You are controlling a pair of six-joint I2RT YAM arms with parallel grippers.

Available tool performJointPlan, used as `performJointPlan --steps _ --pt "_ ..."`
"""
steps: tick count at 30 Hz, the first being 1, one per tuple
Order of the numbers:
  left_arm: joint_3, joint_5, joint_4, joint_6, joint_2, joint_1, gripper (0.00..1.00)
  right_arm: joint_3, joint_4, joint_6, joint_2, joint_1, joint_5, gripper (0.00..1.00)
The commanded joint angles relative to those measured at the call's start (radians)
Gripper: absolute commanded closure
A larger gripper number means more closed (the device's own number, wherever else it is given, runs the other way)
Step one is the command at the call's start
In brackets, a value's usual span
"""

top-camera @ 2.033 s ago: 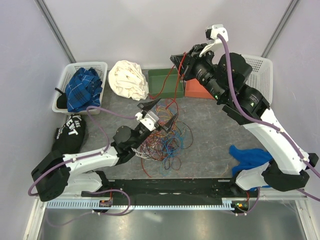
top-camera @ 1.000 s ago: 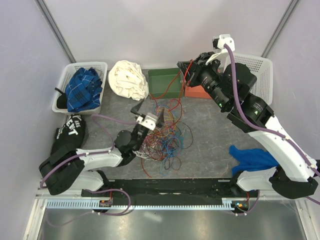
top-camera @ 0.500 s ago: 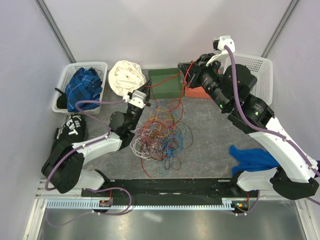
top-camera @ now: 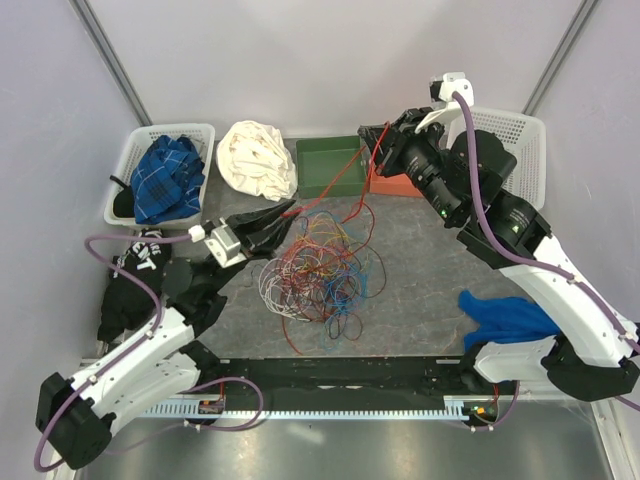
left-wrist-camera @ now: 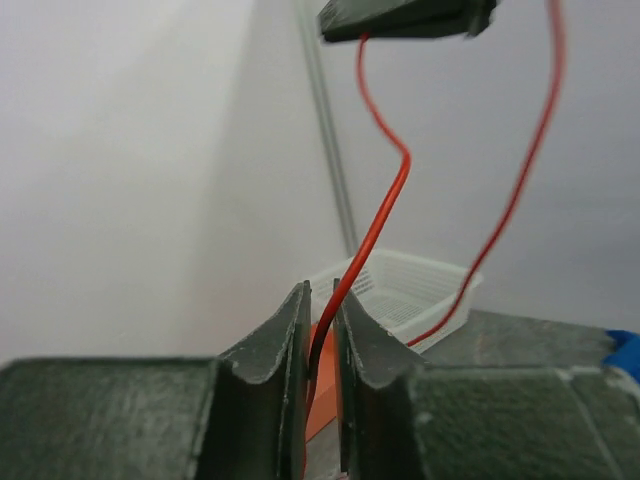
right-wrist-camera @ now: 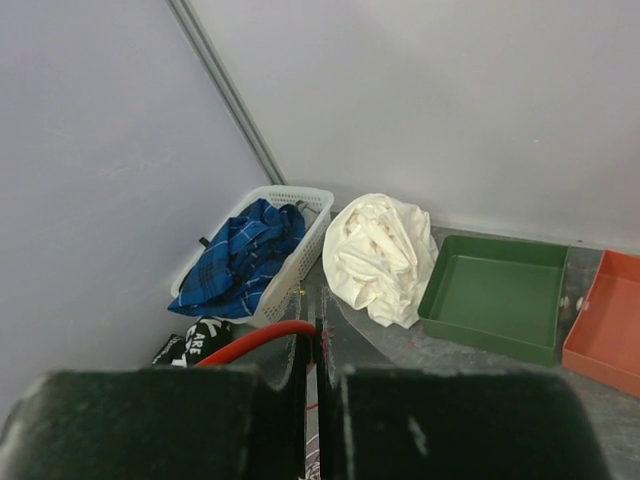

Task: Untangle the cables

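Note:
The cables [top-camera: 320,270] lie in a many-coloured tangle at the middle of the table. One red cable [top-camera: 335,187] rises out of the tangle and spans between both grippers. My left gripper [top-camera: 288,209] sits at the pile's upper left, shut on that red cable [left-wrist-camera: 380,210], which runs between the narrow jaws [left-wrist-camera: 320,335] and up to the right gripper's fingers [left-wrist-camera: 405,18]. Above the trays, my right gripper [top-camera: 372,138] is held high. It is shut on the same red cable [right-wrist-camera: 250,343], which curves off to the left from its tips [right-wrist-camera: 318,335].
A white basket [top-camera: 122,170] with blue plaid cloth stands at the back left, with a crumpled white cloth [top-camera: 255,160] beside it. A green tray [top-camera: 330,165] and an orange tray [top-camera: 395,182] sit at the back. A white basket [top-camera: 525,140], a blue cloth [top-camera: 510,315] and a black cloth [top-camera: 135,270] ring the pile.
My left gripper rose open from the tangle to the raised red cable, shut on it, and its arm has drawn back to the left. The right gripper has barely moved.

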Motion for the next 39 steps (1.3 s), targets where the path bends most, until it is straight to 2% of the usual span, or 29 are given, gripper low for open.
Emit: performJointPlan --steps 1,2,4,5,6,13,18,21,22,25,27,34,39 --pt "-0.012 0.176 -0.092 -0.124 -0.012 0.005 0.59 0.002 0.029 0.049 0.012 0.002 -0.055 1.00" --pt "-0.011 0.194 -0.087 -0.132 -0.006 0.005 0.54 0.000 0.029 0.055 0.011 0.002 -0.062 1.00" --pt "-0.005 0.211 -0.070 -0.158 0.017 0.002 0.32 0.000 0.027 0.072 0.005 0.002 -0.076 1.00" --pt "-0.005 0.228 -0.055 -0.167 0.026 0.002 0.18 0.003 0.024 0.078 0.002 0.002 -0.079 1.00" --pt "-0.002 0.237 -0.034 -0.181 0.034 0.001 0.01 0.006 0.021 0.084 0.000 0.002 -0.079 1.00" --pt "0.021 0.258 0.006 -0.192 0.103 -0.007 0.00 0.055 -0.014 0.107 0.027 0.002 -0.122 1.00" --pt "0.025 0.189 0.054 -0.249 0.109 -0.015 0.00 0.065 -0.022 0.110 0.046 0.002 -0.113 1.00" --pt "-0.020 0.043 0.097 -0.218 0.068 -0.096 0.00 0.060 -0.016 0.098 0.048 0.002 -0.084 1.00" --pt "-0.035 -0.032 0.121 -0.194 0.063 -0.172 0.00 0.052 -0.002 0.098 0.048 0.002 -0.081 1.00" --pt "-0.066 -0.100 0.144 -0.103 0.109 -0.301 0.00 0.048 0.019 0.099 0.060 0.002 -0.084 1.00" --pt "-0.060 -0.109 0.180 -0.092 0.181 -0.331 0.00 0.051 0.021 0.113 0.070 0.004 -0.107 1.00" --pt "0.003 -0.176 0.327 -0.082 0.376 -0.337 0.00 0.026 0.024 0.135 0.067 0.004 -0.132 1.00" --pt "0.038 -0.201 0.315 -0.051 0.385 -0.335 0.03 0.000 0.021 0.125 0.035 0.005 -0.113 1.00"
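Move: Below the right gripper, the red strand hanging towards the pile is some 12 cm to the left hand's right, 4 cm ahead and 8 cm down. The tangled cable pile lies level with the left hand, about 4 cm right and 37 cm below; the green tray about 31 cm ahead, 8 cm right and 36 cm down. From the right hand, the hanging strand is about 3 cm left, 3 cm back and 20 cm below. Opening wide from a narrow gap, the left fingers let go of the red cable, and the hand travels about 12 cm right and 9 cm down, dipping back some 7 cm on the way before coming partly forward again, towards the strand under the right gripper. Its fingers swing about 15 degrees clockwise. The right hand keeps its pinch on the red cable and drifts about 4 cm left, sinking slightly. ##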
